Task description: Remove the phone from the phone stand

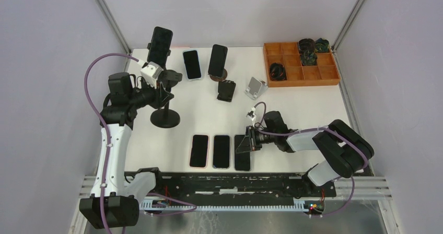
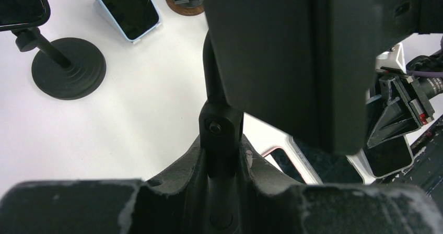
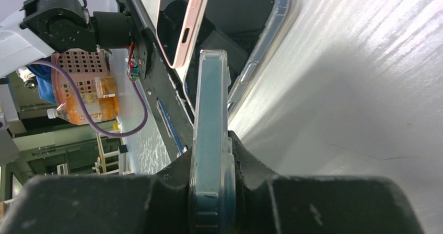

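Note:
A black phone stand stands left of centre, with a round base [image 1: 165, 118], a thin pole [image 2: 217, 124] and a cradle [image 1: 170, 78] that holds no phone. My left gripper [image 1: 158, 98] [image 2: 222, 148] is shut on that pole, just under its joint. The phone [image 1: 242, 153] [image 3: 210, 114], dark with a clear bluish case, is held flat and low at the right end of the front row. My right gripper [image 1: 251, 140] [image 3: 211, 142] is shut on its right side, pinching front and back. Whether it touches the table is hidden.
Two phones [image 1: 199, 150] [image 1: 221, 151] lie flat beside the held one. At the back stand a second pole stand with a phone [image 1: 159, 47], a phone in a blue case [image 1: 192, 64], a phone on a round brown stand [image 1: 218, 60], two small stands [image 1: 226, 91] [image 1: 255, 88] and an orange tray [image 1: 313, 74].

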Robot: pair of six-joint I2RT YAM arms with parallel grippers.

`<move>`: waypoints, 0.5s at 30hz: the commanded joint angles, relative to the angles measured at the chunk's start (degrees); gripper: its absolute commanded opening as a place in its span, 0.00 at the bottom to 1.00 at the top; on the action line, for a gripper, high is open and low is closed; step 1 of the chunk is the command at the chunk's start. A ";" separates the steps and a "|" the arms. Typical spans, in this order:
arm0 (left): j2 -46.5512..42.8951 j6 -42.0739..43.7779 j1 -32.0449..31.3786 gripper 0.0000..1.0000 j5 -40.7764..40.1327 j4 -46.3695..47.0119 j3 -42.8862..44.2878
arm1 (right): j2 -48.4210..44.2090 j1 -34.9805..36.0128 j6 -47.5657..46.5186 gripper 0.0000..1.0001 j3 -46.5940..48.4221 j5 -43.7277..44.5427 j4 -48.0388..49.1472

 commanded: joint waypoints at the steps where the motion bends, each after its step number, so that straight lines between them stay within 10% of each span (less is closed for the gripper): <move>1: -1.53 -1.86 -0.09 0.02 1.94 2.80 2.11 | 1.25 0.21 -0.37 0.00 2.28 1.62 2.28; 4: -1.79 -1.80 -0.05 0.02 1.73 2.81 2.03 | 1.62 0.10 -2.65 0.00 3.25 4.26 -1.84; 15: -1.37 -1.65 -0.08 0.02 1.96 2.81 2.45 | -2.68 0.16 -8.56 0.59 5.25 18.26 -14.93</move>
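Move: The black phone I'm laying down is already pinched by its right-hand edge in my right hand; its middle is about 4 cm back and 2 cm left of that hand, some 2 cm below. Beside it lie two phones already set down, both about 4 cm back and 3 cm below: the middle one 11 cm left, the pink-edged one 20 cm left. From my left hand the black phone is roughly 18 cm back, 31 cm right and 22 cm down. I ease my right hand down and forward about 2 cm each way along the phone's edge, dipping the fingertips towards the table by some 10 degrees with a slight clockwise turn. In the second half I open the fingers from a narrow pinch to just over half wide, releasing my grip on the edge while staying around it. ##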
